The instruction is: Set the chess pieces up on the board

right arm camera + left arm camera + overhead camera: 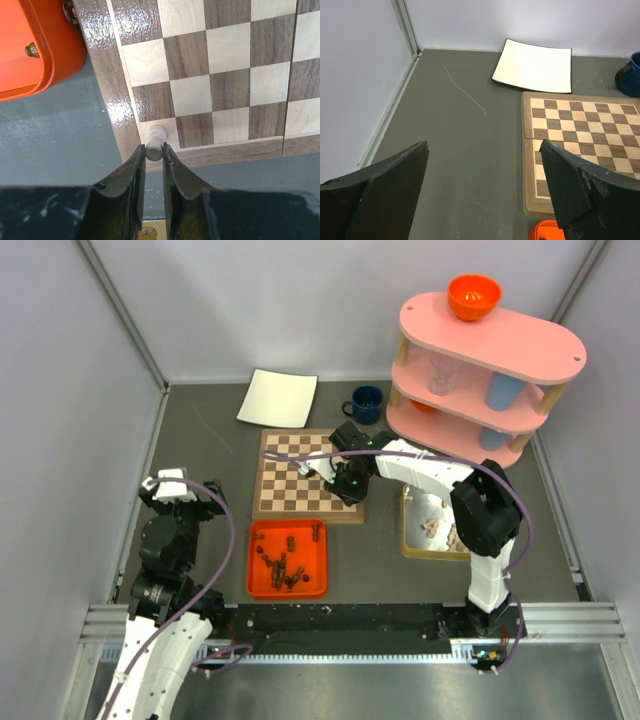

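The board point(300, 480) lies mid-table with its squares bare in the top view. My right gripper point(154, 148) is shut on a pale chess piece point(155, 142), which stands upright on the cream corner square of the board point(225, 75) beside its rim. The fingers press on the piece's head from both sides. From above, the right gripper point(340, 480) hangs over the board's right edge. Dark pieces point(280, 565) lie in an orange tray point(252, 560), and pale ones point(432, 528) in a beige tray point(405, 530). My left gripper point(484, 145) is open and holds nothing, over bare table left of the board point(580, 130).
A white sheet point(278, 398) and a blue mug point(366, 403) sit behind the board. A pink three-tier shelf point(490, 360) with an orange bowl point(473, 295) on top stands at the back right. Walls close in the left, back and right sides.
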Action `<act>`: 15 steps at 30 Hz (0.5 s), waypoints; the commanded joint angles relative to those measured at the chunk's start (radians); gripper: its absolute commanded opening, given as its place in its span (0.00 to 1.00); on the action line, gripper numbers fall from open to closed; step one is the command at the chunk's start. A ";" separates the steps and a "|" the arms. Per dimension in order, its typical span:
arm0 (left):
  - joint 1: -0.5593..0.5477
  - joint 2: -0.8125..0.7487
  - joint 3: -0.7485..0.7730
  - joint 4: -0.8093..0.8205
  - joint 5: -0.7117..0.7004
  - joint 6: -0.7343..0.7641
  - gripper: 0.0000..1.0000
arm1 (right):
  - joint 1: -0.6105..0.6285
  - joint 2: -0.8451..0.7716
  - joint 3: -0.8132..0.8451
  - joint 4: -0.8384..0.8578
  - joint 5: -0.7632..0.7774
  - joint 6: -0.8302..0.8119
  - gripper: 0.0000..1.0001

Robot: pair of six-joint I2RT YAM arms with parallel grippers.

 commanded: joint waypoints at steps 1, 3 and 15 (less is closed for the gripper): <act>0.000 -0.013 -0.012 0.057 -0.012 0.000 0.99 | 0.011 0.020 0.038 -0.006 0.012 0.016 0.17; 0.000 -0.012 -0.012 0.056 -0.010 0.000 0.99 | 0.011 0.022 0.036 -0.004 0.013 0.016 0.20; 0.000 -0.015 -0.012 0.056 -0.004 -0.001 0.99 | 0.011 -0.024 0.041 -0.006 0.024 0.022 0.49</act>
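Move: The pale chess piece is between the right fingertips, its middle about 2 cm below them, standing over the board's near right corner square. From this hand the board's middle lies roughly 8 cm ahead and 9 cm left, the orange tray some 12 cm back and 14 cm left, and the yellow tray about 3 cm back and 20 cm right. From the left hand the piece lies about 5 cm ahead, 33 cm right and 20 cm below. The right fingers let go of the pale piece's top, spreading slowly at first and then faster to just under half open, one finger to either side of it. Meanwhile the hand all but stays in place over the corner square, settling only some half a centimetre lower, with no real turn of the wrist. ##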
